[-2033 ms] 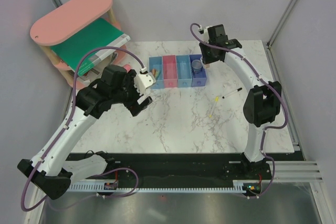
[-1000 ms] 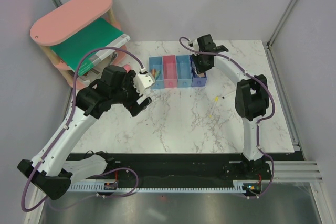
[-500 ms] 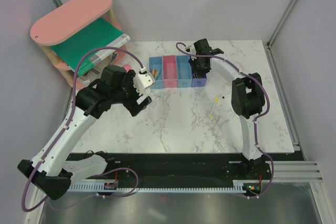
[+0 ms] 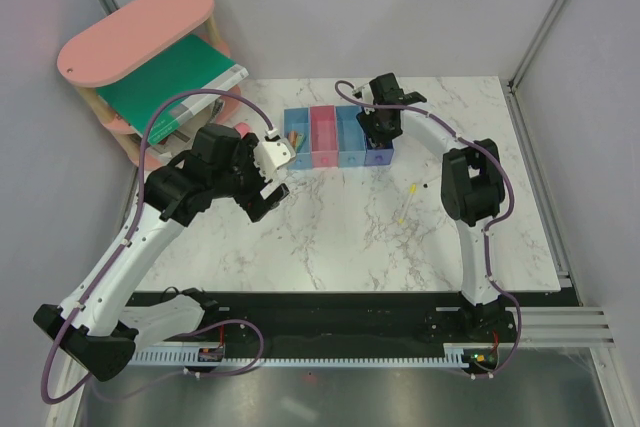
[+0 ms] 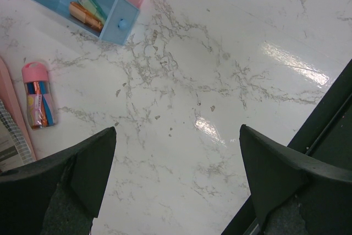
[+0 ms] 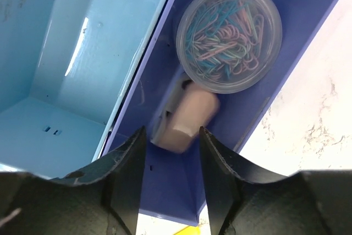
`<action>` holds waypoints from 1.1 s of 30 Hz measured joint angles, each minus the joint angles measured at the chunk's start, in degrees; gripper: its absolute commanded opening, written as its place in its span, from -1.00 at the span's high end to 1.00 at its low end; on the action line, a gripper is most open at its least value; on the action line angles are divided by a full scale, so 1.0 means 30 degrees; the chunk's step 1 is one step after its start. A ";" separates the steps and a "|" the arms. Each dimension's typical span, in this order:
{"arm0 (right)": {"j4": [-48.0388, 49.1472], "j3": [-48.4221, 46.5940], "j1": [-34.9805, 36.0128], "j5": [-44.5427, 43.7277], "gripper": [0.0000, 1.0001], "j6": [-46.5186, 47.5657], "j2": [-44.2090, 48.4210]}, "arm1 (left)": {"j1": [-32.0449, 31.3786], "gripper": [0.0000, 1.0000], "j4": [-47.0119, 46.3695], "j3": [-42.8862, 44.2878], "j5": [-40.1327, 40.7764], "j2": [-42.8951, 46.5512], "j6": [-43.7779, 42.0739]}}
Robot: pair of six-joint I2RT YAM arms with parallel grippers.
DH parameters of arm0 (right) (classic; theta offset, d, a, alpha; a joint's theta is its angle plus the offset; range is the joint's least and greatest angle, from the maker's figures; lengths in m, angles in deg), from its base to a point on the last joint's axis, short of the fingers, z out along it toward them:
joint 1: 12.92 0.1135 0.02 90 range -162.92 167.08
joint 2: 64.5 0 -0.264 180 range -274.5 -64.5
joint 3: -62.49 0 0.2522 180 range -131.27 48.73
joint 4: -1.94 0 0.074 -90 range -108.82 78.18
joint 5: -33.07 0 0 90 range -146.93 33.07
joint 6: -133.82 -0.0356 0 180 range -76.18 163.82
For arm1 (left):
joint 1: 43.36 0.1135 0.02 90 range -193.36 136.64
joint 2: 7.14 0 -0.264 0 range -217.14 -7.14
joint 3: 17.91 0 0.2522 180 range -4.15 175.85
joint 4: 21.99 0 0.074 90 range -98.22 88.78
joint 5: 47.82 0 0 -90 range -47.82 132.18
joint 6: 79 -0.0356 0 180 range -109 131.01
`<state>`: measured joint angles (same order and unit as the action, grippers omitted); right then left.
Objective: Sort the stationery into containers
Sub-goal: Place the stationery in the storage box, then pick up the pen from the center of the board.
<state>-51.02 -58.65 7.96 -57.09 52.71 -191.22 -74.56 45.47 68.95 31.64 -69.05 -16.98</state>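
The containers (image 4: 338,135) are a joined row of four bins at the back middle of the table. My right gripper (image 4: 378,135) hangs over the dark blue bin (image 6: 300,53), open. A peach-pink stubby cylinder (image 6: 190,115), blurred, lies loose in that bin just past the gripper (image 6: 171,136), beside a round clear box of paper clips (image 6: 229,37). The neighbouring light blue bin (image 6: 71,53) holds nothing. My left gripper (image 5: 177,133) stands wide open above bare marble. Orange and green sticks (image 5: 87,10) lie in the end light blue bin. A thin yellow stick (image 4: 403,212) lies on the table.
A pink-capped clear tube (image 5: 37,94) lies on the marble by the shelf foot, left of the bins. The pink oval-topped shelf (image 4: 135,32) with a green book (image 4: 170,77) stands at the back left. A pen (image 4: 418,187) is partly hidden by the right arm.
The right gripper came down over the dark blue bin, then its jaws parted and the cylinder dropped free into it. The left arm has not moved.
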 measured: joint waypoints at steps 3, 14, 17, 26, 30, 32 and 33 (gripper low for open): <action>-0.0044 -0.0007 0.0000 -0.0044 -0.08 0.0058 0.0109 | 0.0000 -0.99 0.0000 -0.0007 0.0000 0.0000 -0.0007; -0.0714 0.0058 -0.0073 -0.0474 -0.12 -0.0036 0.4881 | 0.0000 -0.99 -0.0175 -0.0597 0.0160 0.0015 -0.0284; -0.0423 0.0809 -0.0488 -0.0714 -0.11 -0.0291 0.7388 | 0.0000 -0.99 -0.0211 -0.0758 0.0321 0.0029 -0.0503; 0.0051 0.7417 -0.4291 -0.0787 -0.08 -0.2528 0.9107 | 0.0000 -0.99 -0.0517 -0.0758 0.0488 0.0335 -0.1071; -0.0758 0.9661 -0.4903 0.0000 -0.09 -0.3483 0.7963 | 0.0000 -0.99 -0.0517 -0.0758 0.0699 0.0401 -0.1508; -0.1035 0.9857 -0.5027 0.0350 -0.08 -0.3912 0.7868 | 0.0000 -0.99 -0.0525 -0.0758 0.0998 0.0488 -0.1785; -0.0998 0.9857 -0.5056 0.0517 -0.08 -0.4051 0.7868 | 0.0000 -0.99 -0.0525 -0.0765 0.1064 0.0532 -0.1887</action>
<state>-54.02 -29.07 -7.20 -55.54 40.56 -167.61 -74.56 43.89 66.66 34.83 -67.45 -22.64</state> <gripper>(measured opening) 0.545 0.994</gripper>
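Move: My right hand is down in the purple bin, open around the eraser; the black-capped marker lies on the table some 17 cm to its right, 8 cm back and about 4 cm lower. The yellow pen is some 16 cm back and 6 cm right of this hand. The paper-clip tub sits straight ahead, about 5 cm out. From my left hand the marker is roughly 40 cm right, 16 cm ahead and 22 cm below. I lift my right hand straight up out of the purple bin, about 18 cm, leaving the eraser, then arc right and back over the bin's right side and drop almost to my starting height, 14 cm further right and 11 cm back, just short of the marker. Fingers stay half open; the wrist turns some 25 degrees clockwise, its tips swinging forward on the climb, then steeper down. ##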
